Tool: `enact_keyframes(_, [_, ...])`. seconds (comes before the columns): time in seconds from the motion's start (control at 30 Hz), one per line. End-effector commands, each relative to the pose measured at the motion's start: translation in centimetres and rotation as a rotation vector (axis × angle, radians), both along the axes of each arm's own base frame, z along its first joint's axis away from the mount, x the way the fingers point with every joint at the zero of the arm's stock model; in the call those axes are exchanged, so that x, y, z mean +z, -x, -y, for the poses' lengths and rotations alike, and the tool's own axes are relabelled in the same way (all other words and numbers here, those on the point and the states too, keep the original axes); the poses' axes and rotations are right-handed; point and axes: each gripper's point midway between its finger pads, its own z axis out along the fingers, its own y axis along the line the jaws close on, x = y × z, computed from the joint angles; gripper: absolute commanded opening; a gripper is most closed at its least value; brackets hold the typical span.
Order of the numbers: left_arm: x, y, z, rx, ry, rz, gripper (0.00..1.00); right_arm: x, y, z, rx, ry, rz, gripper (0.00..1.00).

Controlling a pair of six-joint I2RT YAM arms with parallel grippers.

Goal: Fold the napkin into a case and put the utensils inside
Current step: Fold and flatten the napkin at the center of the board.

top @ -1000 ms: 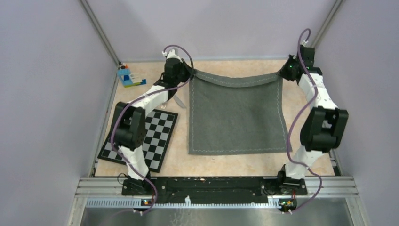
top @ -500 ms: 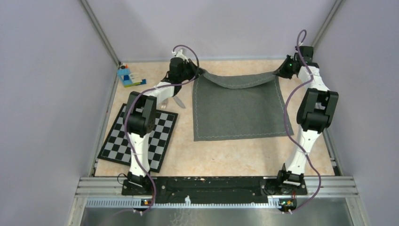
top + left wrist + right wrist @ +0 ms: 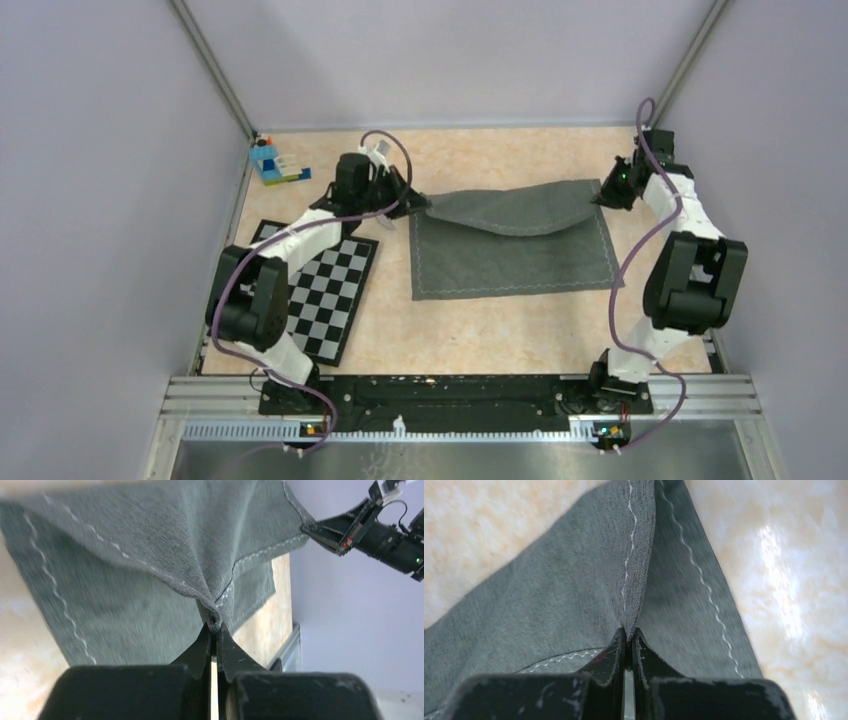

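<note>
The dark grey napkin [image 3: 510, 255] lies in the middle of the table, its far edge lifted and draped forward over the rest. My left gripper [image 3: 421, 204] is shut on the far-left corner; the left wrist view shows the cloth [image 3: 150, 560] bunched at the closed tips [image 3: 214, 626]. My right gripper [image 3: 604, 194] is shut on the far-right corner, with the stitched hem [image 3: 631, 555] running straight up from its tips [image 3: 629, 632]. The held edge sags between the two grippers. The utensils are hidden behind the left arm.
A black-and-white checkered mat [image 3: 325, 295] lies left of the napkin, partly under the left arm. A blue toy-brick block [image 3: 272, 163] stands in the far-left corner. Side walls stand close to both arms.
Both grippers have come toward the near side with the napkin's far corners, so the far edge now hangs over the cloth's middle. The napkin's visible footprint has shortened.
</note>
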Motion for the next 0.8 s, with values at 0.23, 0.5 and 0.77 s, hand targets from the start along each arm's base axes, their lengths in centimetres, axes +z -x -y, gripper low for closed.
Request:
enact_keyframes(0.23, [-5.1, 11.8, 1.0, -0.173, 0.012, -0.179, 0.0, -1.7, 8.5, 2.8, -0.13, 0.185, -0.008, 0.0])
enact_keyframes(0.5, [-7.0, 14.4, -0.2, -0.15, -0.034, -0.187, 0.0, -2.2, 10.7, 3.6, -0.154, 0.229, -0.009, 0.0])
enact_keyframes(0.77, [-9.0, 14.8, -0.3, -0.154, -0.074, -0.215, 0.0, -4.3, 11.1, 3.2, -0.15, 0.205, -0.047, 0.0])
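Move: Each hand holds one end of the napkin's lifted edge and brings it towards the near corner of the layer lying below. The left near corner is about 17 cm back of the left hand, 3 cm to its left and 15 cm below. The right near corner is some 18 cm back, 6 cm right and 10 cm below the right hand. From the left hand, the crossed fork and knife lie about 10 cm ahead and 13 cm left; the checkered board's middle is 15 cm back and 28 cm left. Back towards the robot and down, both hands carry the napkin's held edge over the lying layer to its near edge, keeping their pinch. The left goes back about 15 cm while sinking 8 and tipping down some 15 degrees; the right goes back about 12 and down 4, rolling slightly left side down. Both ease off over the last part. ##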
